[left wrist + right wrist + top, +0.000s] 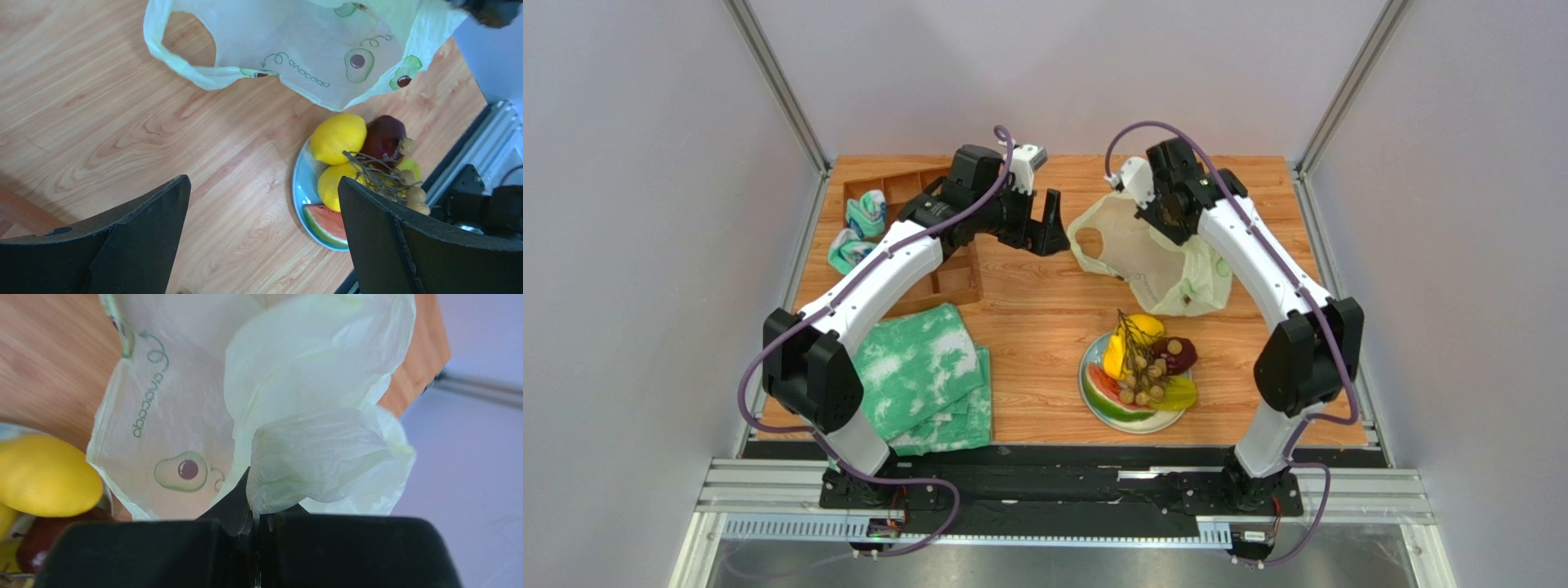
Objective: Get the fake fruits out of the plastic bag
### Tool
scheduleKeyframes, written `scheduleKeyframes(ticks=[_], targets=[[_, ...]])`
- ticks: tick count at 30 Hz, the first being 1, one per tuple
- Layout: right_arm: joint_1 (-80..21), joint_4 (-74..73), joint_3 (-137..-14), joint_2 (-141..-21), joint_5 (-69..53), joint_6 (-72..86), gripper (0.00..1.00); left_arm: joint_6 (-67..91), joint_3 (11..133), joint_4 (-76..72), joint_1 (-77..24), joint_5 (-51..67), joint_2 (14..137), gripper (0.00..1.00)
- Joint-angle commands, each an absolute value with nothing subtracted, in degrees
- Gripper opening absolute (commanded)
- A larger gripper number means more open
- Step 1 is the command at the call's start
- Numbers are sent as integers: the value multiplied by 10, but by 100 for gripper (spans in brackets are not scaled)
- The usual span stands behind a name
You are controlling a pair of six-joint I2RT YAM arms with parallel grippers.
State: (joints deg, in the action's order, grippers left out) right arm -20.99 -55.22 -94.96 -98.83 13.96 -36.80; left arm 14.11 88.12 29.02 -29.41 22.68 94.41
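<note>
The fake fruits are heaped on a blue-rimmed plate (1100, 398): a lemon (337, 138), a dark red plum (383, 136), a yellow pear (331, 185), a watermelon slice (325, 223), a yellow-green oval fruit (1179, 393) and a bunch of brown balls (410, 187). The pale green plastic bag (1155, 263) lies crumpled behind the plate, one loop handle (184, 58) spread on the wood. My right gripper (255, 511) is shut on a fold of the bag's film (313, 453). Left of the bag, my left gripper (264, 205) hangs open over bare wood with nothing between its fingers.
A green-and-white mottled cloth (922, 374) lies folded at the front left. A wooden compartment tray (934, 276) stands at the back left with a small cloth (857, 229) in it. The table ends at a metal rail (491, 131) near the plate.
</note>
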Motion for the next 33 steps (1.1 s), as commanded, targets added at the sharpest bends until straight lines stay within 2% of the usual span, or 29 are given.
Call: scheduleKeyframes(ticks=[1,2,5,13,23,28,33], targets=[[-241,-612,-1120,-994,9,-360,0,145,891,294,-283,166,936,99],[-250,-622,-1168,-993,-24,-360,0,147,883,290,-279,164,926,99],[-289,-635,-1195,-964,-83,-368,0,135,868,287,-272,143,909,99],[-340,-572,-1012,-804,-106,-402,0,133,841,296,-210,110,878,99],[-340,-566,-923,-759,-89,-374,0,137,831,314,-184,45,896,99],[-339,-550,-887,-748,-62,-375,0,121,805,326,-185,61,861,99],[-338,-544,-868,-745,-55,-377,0,67,822,315,-184,153,801,95]])
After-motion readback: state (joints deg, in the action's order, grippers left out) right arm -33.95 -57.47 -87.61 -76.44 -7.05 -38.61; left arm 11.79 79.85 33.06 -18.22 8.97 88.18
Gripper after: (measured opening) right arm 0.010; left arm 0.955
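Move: The bag's loose handle lies on the table about 6 cm ahead of the open left hand, 6 cm to its right and 13 below. The tray's middle is some 28 cm to that hand's left and 9 cm ahead. The right hand already grips a bunch of the bag; from it the handle is about 15 cm left, 4 cm ahead and 9 below, and the full plate some 20 cm back, 9 cm left and 11 below. Up, left and then back in a quick arc, the right hand flings the bag it keeps pinched, rising about 15 cm and turning counter-clockwise, then sinks roughly 8 cm beyond the plate. The left hand, fingers still wide open, makes room leftward towards the tray by some 12 cm, also turning counter-clockwise, then eases back and down over the handle end of the bag. ##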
